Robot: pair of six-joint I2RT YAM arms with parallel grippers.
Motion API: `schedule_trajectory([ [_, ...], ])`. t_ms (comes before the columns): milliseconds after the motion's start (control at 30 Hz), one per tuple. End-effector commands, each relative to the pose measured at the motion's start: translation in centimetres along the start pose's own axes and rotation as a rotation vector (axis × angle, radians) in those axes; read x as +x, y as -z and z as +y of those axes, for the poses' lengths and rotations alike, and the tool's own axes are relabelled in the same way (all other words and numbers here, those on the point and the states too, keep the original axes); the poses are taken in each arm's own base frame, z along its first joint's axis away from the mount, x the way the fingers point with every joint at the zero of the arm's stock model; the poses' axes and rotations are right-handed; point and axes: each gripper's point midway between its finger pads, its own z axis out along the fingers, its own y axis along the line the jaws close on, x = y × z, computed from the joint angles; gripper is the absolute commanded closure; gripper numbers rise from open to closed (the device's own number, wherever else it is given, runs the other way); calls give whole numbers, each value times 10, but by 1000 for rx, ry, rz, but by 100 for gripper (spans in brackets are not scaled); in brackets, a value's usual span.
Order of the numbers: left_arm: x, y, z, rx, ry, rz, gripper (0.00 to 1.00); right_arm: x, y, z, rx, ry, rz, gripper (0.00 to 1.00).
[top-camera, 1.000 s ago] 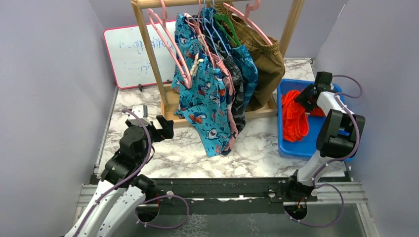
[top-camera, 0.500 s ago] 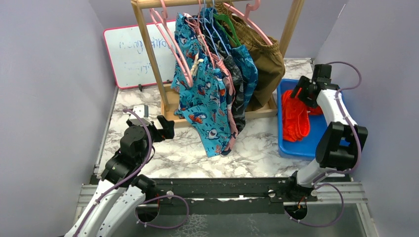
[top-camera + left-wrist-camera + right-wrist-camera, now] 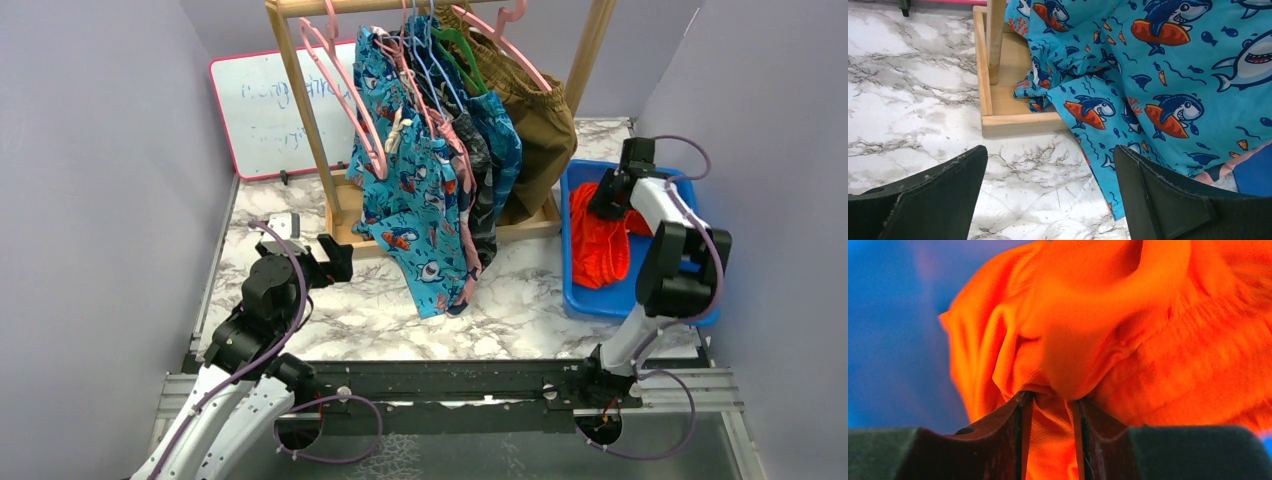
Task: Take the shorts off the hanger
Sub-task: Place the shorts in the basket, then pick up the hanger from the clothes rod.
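Orange shorts (image 3: 597,240) lie crumpled in the blue bin (image 3: 640,292) at the right. My right gripper (image 3: 604,204) is down on them, and in the right wrist view its jaws (image 3: 1053,405) pinch a fold of the orange shorts (image 3: 1148,340). Blue cartoon-print shorts (image 3: 415,200) hang from a pink hanger (image 3: 345,95) on the wooden rack (image 3: 298,110), with darker patterned pairs behind them. My left gripper (image 3: 335,258) hovers open over the marble left of the rack. In its own view the left gripper (image 3: 1048,165) holds nothing, and the cartoon shorts (image 3: 1158,75) hang just ahead.
Brown shorts (image 3: 538,115) hang at the rack's far right, near the bin. The rack's wooden base frame (image 3: 1013,123) sits on the marble table (image 3: 330,310). A whiteboard (image 3: 255,110) leans against the back wall. Grey walls close in on both sides.
My right gripper lifted with wider jaws, then came down to the left onto the orange shorts and closed on a fold. The left arm has not moved.
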Motion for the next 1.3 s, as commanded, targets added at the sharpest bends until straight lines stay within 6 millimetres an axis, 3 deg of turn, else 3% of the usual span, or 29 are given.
schedule_trajectory([
  [0,-8,3,-5,29,4,-21,1,11,-44,-13,78,-12,71,65],
  [67,-9,4,-4,24,7,-29,1,15,-46,-12,76,-8,90,65],
  [167,-10,5,-3,18,11,-37,1,6,-28,2,2,11,47,60],
  [333,-8,3,-3,18,7,-25,1,-19,39,18,-87,17,-81,49],
  [433,-8,2,-3,15,4,-22,1,-18,82,28,-174,-24,-200,43],
  [533,-8,2,-1,7,6,-26,1,-3,122,35,-283,-34,-310,35],
  [633,-8,1,-1,3,8,-23,1,17,172,56,-468,6,-387,33],
  [833,-8,0,0,-3,8,-22,1,79,240,102,-896,176,-316,33],
  [933,-8,0,1,-10,10,-22,1,110,253,108,-1009,213,-226,33],
  [1100,-6,-3,3,-24,19,-17,1,143,269,107,-1105,281,-158,33],
  [1267,-5,-5,4,-32,24,-9,1,163,282,113,-1219,306,-66,34],
])
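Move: The orange shorts lie bunched under the right hand's partly open fingers, their middle about 5 cm below and 4 cm back. The basket's middle is some 8 cm back and 8 cm to the right; the near right end of the rack's wooden base is 9 cm left and 2 cm back. The shark shorts hang roughly 37 cm left, 5 cm back and 10 cm higher. From the left hand the orange shorts lie about 58 cm right, 14 cm ahead and 19 cm below. With fingertips already at the folds of the orange shorts, the right hand pushes down on them about 5 cm, then comes free and climbs quickly, some 20 cm from the lowest point. It draws back and swings left by nearly as much, towards the hanging shark shorts, fingers opening wider, while the wrist turns about 60 degrees from pointing steeply down to pointing forward-left, only slightly down. ##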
